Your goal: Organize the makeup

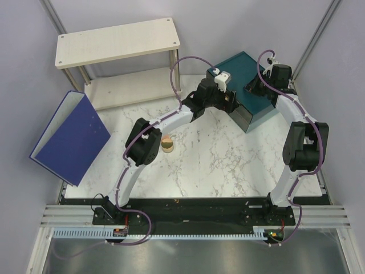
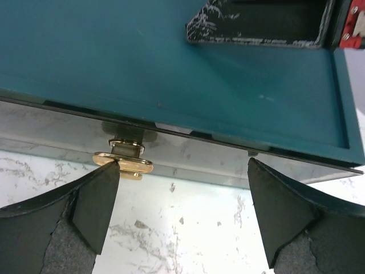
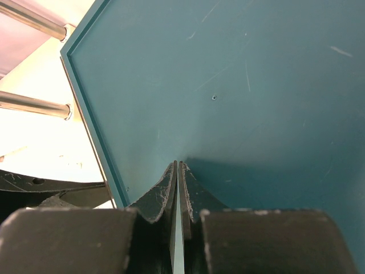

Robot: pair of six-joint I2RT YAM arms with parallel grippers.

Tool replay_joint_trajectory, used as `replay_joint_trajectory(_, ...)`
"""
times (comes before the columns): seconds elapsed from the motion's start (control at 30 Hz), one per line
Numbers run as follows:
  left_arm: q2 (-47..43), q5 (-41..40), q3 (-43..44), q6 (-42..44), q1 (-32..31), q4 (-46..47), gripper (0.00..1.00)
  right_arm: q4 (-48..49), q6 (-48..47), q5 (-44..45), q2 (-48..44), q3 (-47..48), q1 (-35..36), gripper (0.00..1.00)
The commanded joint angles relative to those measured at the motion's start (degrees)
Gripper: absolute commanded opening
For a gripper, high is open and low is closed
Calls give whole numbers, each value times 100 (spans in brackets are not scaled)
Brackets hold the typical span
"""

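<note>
The teal drawer box stands at the back right of the marble table. My left gripper is open at its front face. In the left wrist view the gripper hangs well above the table, its left fingertip right at the drawer's gold handle, with nothing between the fingers. My right gripper is shut, and its tips rest on the box's flat top. Of the makeup, a peach-pink round compact and a gold-rimmed round tin lie mid-table beside the left arm.
A white two-level shelf stands at the back left. A blue binder lies propped at the table's left edge. The right gripper's dark body shows over the box top in the left wrist view.
</note>
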Motion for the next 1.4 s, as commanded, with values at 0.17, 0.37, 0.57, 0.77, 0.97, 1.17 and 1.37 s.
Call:
replay_joint_trajectory(0.17, 156, 148, 293, -712, -113, 878, 99, -1005, -138, 42, 331, -309, 72, 11)
replay_joint_trajectory(0.37, -765, -324, -601, -484, -43, 552, 99, -1005, -120, 34, 340, -309, 63, 11)
replay_joint_trajectory(0.57, -1812, -1038, -1324, -597, 132, -106, 99, -996, -129, 42, 348, -301, 63, 11)
replay_joint_trajectory(0.77, -1796, 854, -1685, -1800, 782, -72, 99, -987, -120, 34, 357, -309, 63, 11)
replay_joint_trajectory(0.97, -979, 2879, -1895, -4629, 1416, 1200, 99, -970, -120, 51, 348, -336, 72, 11)
replay_joint_trajectory(1.17, -547, 3084, -1756, -5151, 1434, 1177, 99, -970, -147, 86, 331, -345, 72, 11)
replay_joint_trajectory(1.37, -73, 3260, -1544, -5624, 1416, 1211, 97, -961, -147, 95, 331, -345, 72, 11)
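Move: My open left fingertips are at the front of the drawer I have been pushing in. The gold drawer knobs lie about 3 cm ahead, 3 cm left and some 3 cm below; the middle of the box lid is 8 cm ahead, 6 cm right and 2 cm above. The wooden pot is far off, about 15 cm back, 26 cm left and 10 cm below. From my right hand, closed on the lid, the knobs lie 9 cm left, 4 cm back and 5 cm lower. I nudge my left fingertips barely further against the drawer front, then back off left about 10 cm, arching up some 7 cm before dropping to about 4 cm below where I began. On the way I roll the wide-open hand over 50 degrees counter-clockwise as seen along the fingers, which keep pointing right at the knobbed fronts. My right hand stays on the lid. ##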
